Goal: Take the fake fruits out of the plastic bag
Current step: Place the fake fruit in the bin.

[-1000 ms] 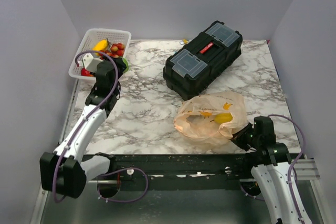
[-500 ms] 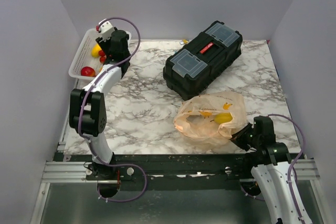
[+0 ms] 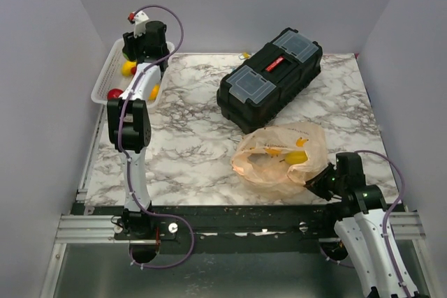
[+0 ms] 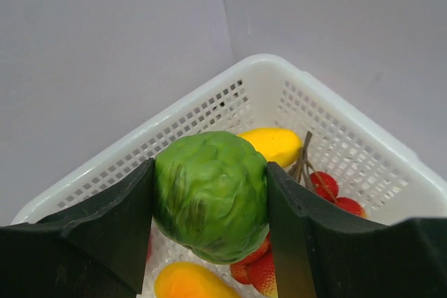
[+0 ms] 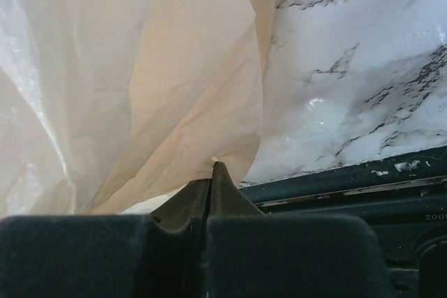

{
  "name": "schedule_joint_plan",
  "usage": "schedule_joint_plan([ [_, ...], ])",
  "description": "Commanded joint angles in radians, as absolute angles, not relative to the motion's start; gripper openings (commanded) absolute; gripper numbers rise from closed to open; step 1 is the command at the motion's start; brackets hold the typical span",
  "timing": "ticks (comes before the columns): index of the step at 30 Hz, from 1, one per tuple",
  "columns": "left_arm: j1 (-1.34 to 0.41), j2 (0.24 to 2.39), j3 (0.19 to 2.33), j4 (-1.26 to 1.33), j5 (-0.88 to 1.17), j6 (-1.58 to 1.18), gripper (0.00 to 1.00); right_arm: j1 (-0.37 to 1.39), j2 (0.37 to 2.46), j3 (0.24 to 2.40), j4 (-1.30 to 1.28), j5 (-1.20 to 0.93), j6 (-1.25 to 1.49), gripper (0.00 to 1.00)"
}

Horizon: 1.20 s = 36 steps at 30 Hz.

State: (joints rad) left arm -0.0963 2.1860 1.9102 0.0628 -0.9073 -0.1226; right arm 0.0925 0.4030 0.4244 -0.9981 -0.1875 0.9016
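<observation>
The pale-orange plastic bag (image 3: pixel 281 155) lies on the marble table near its front right, with yellow fruit (image 3: pixel 298 157) showing through it. My right gripper (image 3: pixel 319 185) is shut on the bag's near edge (image 5: pixel 209 137). My left gripper (image 3: pixel 134 50) is stretched out over the white mesh basket (image 3: pixel 105 78) at the back left, shut on a green round fruit (image 4: pixel 209 193). Below it in the basket lie a yellow oval fruit (image 4: pixel 272 144), a red berry cluster (image 4: pixel 335 190) and an orange oval fruit (image 4: pixel 192 280).
A black toolbox (image 3: pixel 269 78) stands at the back centre, just behind the bag. The table's front edge and a dark rail (image 5: pixel 363 186) run right below my right gripper. Grey walls close in on the left, back and right.
My left arm has swung further back and left, carrying the green fruit from the basket's front right corner further over the basket. The right gripper has kept its hold on the bag.
</observation>
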Motion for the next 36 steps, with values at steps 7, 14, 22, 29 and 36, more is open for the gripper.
schedule_joint_plan([
  [7, 0.036, 2.277, 2.127, -0.445, -0.856, -0.418, 0.0, 0.097, 0.408, 0.454, -1.032, -0.163, 0.929, 0.01],
  [14, 0.05, 2.287, 2.148, -0.467, -0.818, -0.434, 0.06, 0.095, 0.423, 0.454, -1.029, -0.17, 0.92, 0.01],
  [22, 0.065, 2.317, 2.199, -0.433, -0.731, -0.416, 0.32, 0.095, 0.415, 0.452, -1.028, -0.167, 0.924, 0.01],
  [29, 0.073, 2.329, 2.22, -0.432, -0.707, -0.417, 0.54, 0.095, 0.417, 0.452, -1.028, -0.165, 0.926, 0.01],
  [36, 0.081, 2.317, 2.202, -0.44, -0.69, -0.435, 0.6, 0.095, 0.413, 0.454, -1.03, -0.164, 0.926, 0.01],
])
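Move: My left hand already holds the green pepper over the bin, whose middle is some 18 cm below, about 3 cm back and 3 cm to the left. Inside, the yellow mango lies roughly 3 cm ahead and 4 cm left of that hand, the strawberries about 5 cm right and level, the orange mango 9 cm back and 4 cm right, the red fruit 10 cm back and 9 cm left. From my right hand the bin is about 45 cm ahead and 60 cm left. I swing my left hand leftward, crossing above the bin towards its left wall, and sink about 5 cm, easing back a couple of centimetres and then forward again. It ends some 7 cm farther left after a slight drift back to the right. On the way the fingers tip down roughly 15 degrees and keep their grip on the green pepper. ##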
